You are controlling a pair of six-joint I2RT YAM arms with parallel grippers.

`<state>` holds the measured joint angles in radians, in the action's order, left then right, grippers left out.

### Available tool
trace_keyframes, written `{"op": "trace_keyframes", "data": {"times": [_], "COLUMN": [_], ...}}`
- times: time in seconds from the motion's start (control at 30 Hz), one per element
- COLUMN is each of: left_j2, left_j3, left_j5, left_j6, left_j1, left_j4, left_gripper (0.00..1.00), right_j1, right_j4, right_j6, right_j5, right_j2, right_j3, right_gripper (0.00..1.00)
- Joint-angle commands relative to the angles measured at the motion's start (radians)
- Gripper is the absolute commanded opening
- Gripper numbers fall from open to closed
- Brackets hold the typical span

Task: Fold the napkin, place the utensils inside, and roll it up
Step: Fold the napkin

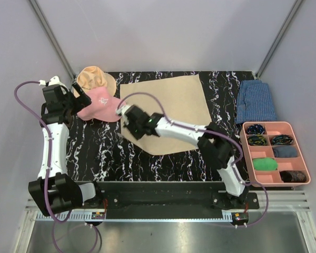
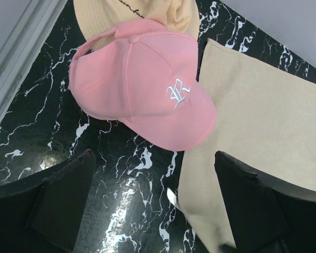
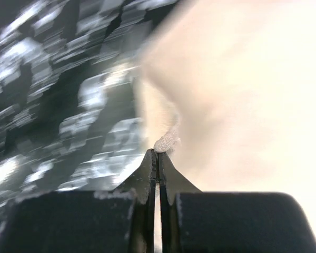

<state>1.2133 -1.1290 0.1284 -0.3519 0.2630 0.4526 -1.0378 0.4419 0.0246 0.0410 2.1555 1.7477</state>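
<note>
The beige napkin [image 1: 174, 105] lies flat on the black marbled mat, its left edge beside the pink cap. My right gripper [image 1: 125, 118] reaches across to that left edge. In the right wrist view the right gripper [image 3: 157, 153] is shut, and a small pinch of the napkin [image 3: 242, 79] bunches at its tips. My left gripper [image 1: 80, 97] hovers by the caps. Seen from the left wrist, the left gripper [image 2: 154, 158] is open above the mat with nothing between its fingers, and the napkin [image 2: 263, 121] lies to its right. The end of a utensil pokes out at the napkin's edge.
A pink cap [image 1: 100, 105] [image 2: 142, 84] overlaps a tan floppy hat [image 1: 92, 79] [image 2: 142, 16] at the back left. A folded blue checked cloth [image 1: 255, 103] lies at the back right. A pink compartment tray [image 1: 274, 123] with small items stands at the right edge.
</note>
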Motion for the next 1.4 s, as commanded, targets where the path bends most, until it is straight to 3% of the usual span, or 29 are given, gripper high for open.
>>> {"op": "trace_keyframes", "data": {"times": [0.0,0.37,0.7,1.37], "left_j2": [0.005,-0.031,-0.009,0.005], "left_j3": [-0.005,-0.003,-0.003,0.002], "left_j5": [0.053,0.033,0.08,0.123], "left_j6": [-0.016,0.002,-0.01,-0.025], "left_j1": [0.007,0.007,0.005,0.005], "left_j4": [-0.052,-0.061,-0.066,-0.072], "left_gripper": [0.99,0.99,0.99,0.99], "right_j1": [0.186,0.521,0.651,0.768], "right_j4": [0.003,0.003,0.003,0.026], "right_j6": [-0.066,-0.155,-0.163,-0.212], "right_j5": [0.025,0.019,0.115,0.204], "right_j2": [-0.086,0.108,0.286,0.552], "right_j3": [-0.005,0.213,0.436,0.835], "right_gripper": [0.0,0.0,0.0,0.0]}}
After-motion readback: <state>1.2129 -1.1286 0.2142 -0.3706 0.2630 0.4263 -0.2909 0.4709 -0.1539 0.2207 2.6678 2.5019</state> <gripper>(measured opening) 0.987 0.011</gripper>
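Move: The right hand grips the napkin's near-left corner, about 6 cm above the table. The napkin's far-right corner, where this one is being taken, lies about 42 cm ahead and 38 cm to the right. The knife, mostly under the cloth, is roughly 2 cm ahead and 3 cm right; the pink cap stands some 21 cm ahead and 16 cm left. From the idle left hand the far-right corner is about 34 cm ahead and 61 cm right, some 22 cm lower. Forward and to the right in one quick diagonal sweep, the right hand carries the pinched near-left corner over the napkin towards its far-right corner, nearly 50 cm in all. It stays low, rising a little and dipping again to end level with its start, slows over the second half, and turns some 40 degrees clockwise while the fingers tilt up a bit; the grip keeps shut. ##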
